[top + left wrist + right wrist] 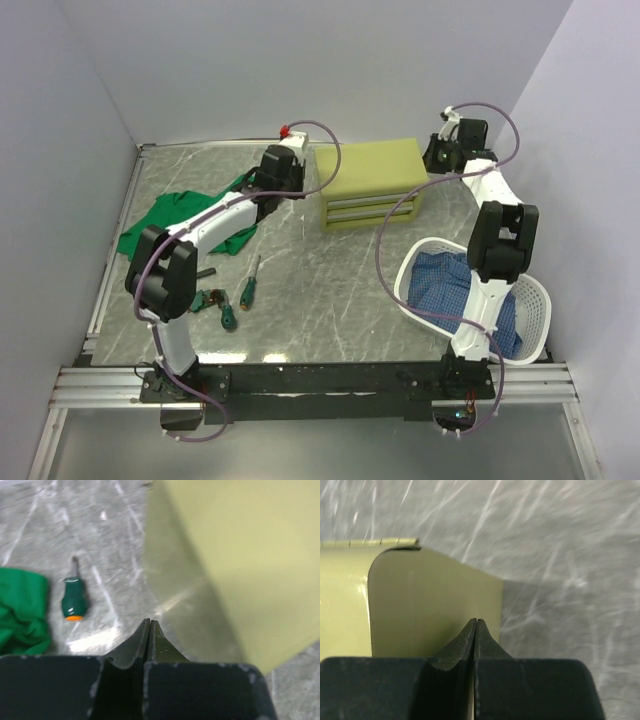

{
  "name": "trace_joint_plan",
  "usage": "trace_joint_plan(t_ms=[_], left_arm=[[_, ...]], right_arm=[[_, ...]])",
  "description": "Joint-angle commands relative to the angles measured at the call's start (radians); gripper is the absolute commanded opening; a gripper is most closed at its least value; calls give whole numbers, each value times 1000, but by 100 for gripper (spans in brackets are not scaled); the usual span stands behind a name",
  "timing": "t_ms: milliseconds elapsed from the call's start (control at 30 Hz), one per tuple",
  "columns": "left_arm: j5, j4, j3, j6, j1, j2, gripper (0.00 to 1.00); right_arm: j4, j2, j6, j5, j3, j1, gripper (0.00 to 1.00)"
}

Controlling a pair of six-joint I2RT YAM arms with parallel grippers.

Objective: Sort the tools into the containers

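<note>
The olive-yellow chest (368, 172) with pale drawer fronts stands at the middle back of the table. My left gripper (296, 188) is shut and empty, right beside the chest's left side (240, 555). My right gripper (437, 158) is shut and empty right beside the chest's right side. A stubby green-handled screwdriver (73, 600) lies left of the left gripper (150, 622). Two more green-handled screwdrivers (249, 284) (228, 316) and the hex key set (211, 298) lie at the front left. A dark handle (205, 272), maybe the hammer, shows beside the left arm.
A green cloth (170, 220) lies at the left, its edge in the left wrist view (22, 612). A white laundry basket (535, 300) holding blue fabric stands at the front right. Walls close in the table on the left, back and right.
</note>
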Motion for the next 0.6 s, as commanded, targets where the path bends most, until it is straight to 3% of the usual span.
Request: trace_joint_plan(t_ms=[0,367,467,567], left_arm=[[106,33,63,-12,-4,26,1],[90,-1,16,-15,59,45,1],[23,-31,34,-1,79,49,1],[-6,-53,-15,-35,123,-42,1]], right_arm=[[-221,-4,-73,-221,25,92,0],[-221,-264,-46,-302,-277,290,0],[-191,-347,36,-209,-314,290,0],[-186,-410,21,-85,-286,220,0]])
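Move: The yellow-green drawer box sits between my hands. Its middle is about 17 cm right, 7 cm ahead and a little below my left hand; from my right hand it is some 14 cm left, 3 cm back and slightly lower. Near my left hand, the stubby screwdriver lies 8 cm ahead and 6 cm left, the green cloth 25 cm left and 2 cm ahead. The white basket is about 33 cm back and 10 cm right of my right hand. With fingers shut, my right hand keeps bearing on the box's right side, sweeping about 14 cm back and 11 cm left, dipping then rising a little, while it turns some 15 degrees counter-clockwise and tips down. My left hand, also shut, nudges right first, then gives way about 8 cm left beside the box's left side, sinking and edging forward slightly. ##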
